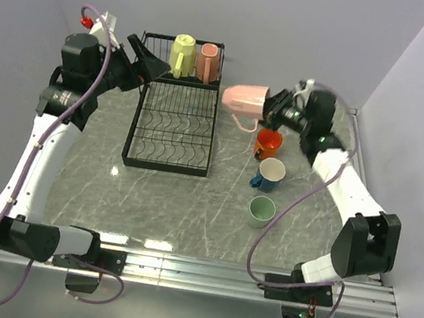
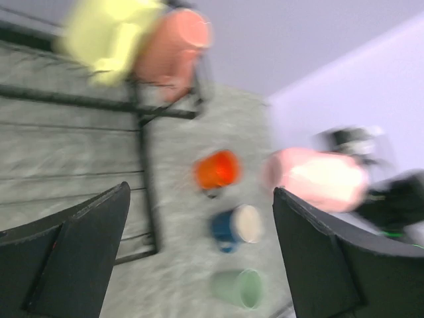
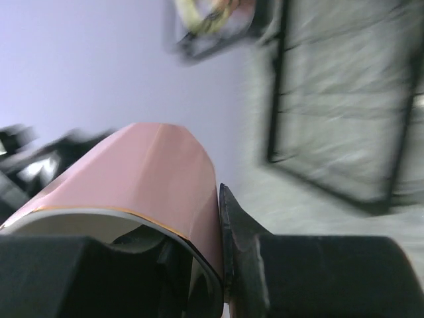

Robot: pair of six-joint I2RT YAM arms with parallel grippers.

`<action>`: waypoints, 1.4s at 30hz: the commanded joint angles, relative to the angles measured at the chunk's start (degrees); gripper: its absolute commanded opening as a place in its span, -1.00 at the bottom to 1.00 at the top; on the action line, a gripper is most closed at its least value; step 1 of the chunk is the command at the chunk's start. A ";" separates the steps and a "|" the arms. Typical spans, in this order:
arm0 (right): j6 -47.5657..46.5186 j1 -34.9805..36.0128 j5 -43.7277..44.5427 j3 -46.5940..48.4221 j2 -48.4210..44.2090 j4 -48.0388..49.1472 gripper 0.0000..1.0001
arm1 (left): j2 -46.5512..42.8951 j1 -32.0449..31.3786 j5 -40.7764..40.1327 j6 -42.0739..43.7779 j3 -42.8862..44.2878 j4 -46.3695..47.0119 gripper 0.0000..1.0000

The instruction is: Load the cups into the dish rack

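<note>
The black wire dish rack [image 1: 170, 132] stands at the back left. A pale yellow cup [image 1: 182, 55] and a pink cup [image 1: 208, 61] sit upside down in its upper basket. My right gripper [image 1: 271, 109] is shut on the rim of a second pink cup [image 1: 245, 99], held on its side in the air just right of the rack; it fills the right wrist view [image 3: 142, 179]. The orange cup [image 1: 268, 143], the blue cup [image 1: 270, 173] and the pale green cup [image 1: 262, 211] stand on the table. My left gripper [image 1: 148, 62] is open and empty above the rack's back left corner.
The grey marble table [image 1: 189, 204] ends at a metal rail along the near edge. Lilac walls close in at the back and both sides. The left wrist view is blurred and shows the orange cup [image 2: 217, 169], the blue cup [image 2: 237, 226] and the green cup [image 2: 240, 288].
</note>
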 commanded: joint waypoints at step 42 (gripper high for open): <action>37.79 17.63 -6.79 -7.39 5.42 53.14 -1.00 | 6.64 -18.34 25.08 -8.77 -11.13 34.85 -0.23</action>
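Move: The pink cup, held by its rim in my right fingers, has its middle about 24 cm right of my open left hand, 4 cm ahead and 9 cm below. From the left hand, the racked coral cup stands some 18 cm ahead and 14 cm right, 20 cm lower. My right hand aims for the left gripper, about 30 cm to its left, 3 cm back and 9 cm higher; from the right hand, the orange cup lies roughly 4 cm ahead, 10 cm right and 27 cm below. I bring both hands together in front of the rack for a hand-over. My left hand swings about 17 cm right and 6 cm back, turning some 40 degrees clockwise, its wide-open fingers narrowing to under half around the pink cup's base end. Keeping its rim pinch, my right hand carries the cup about 10 cm left, dips briefly, then rises and draws back, tilting its fingers upward. ##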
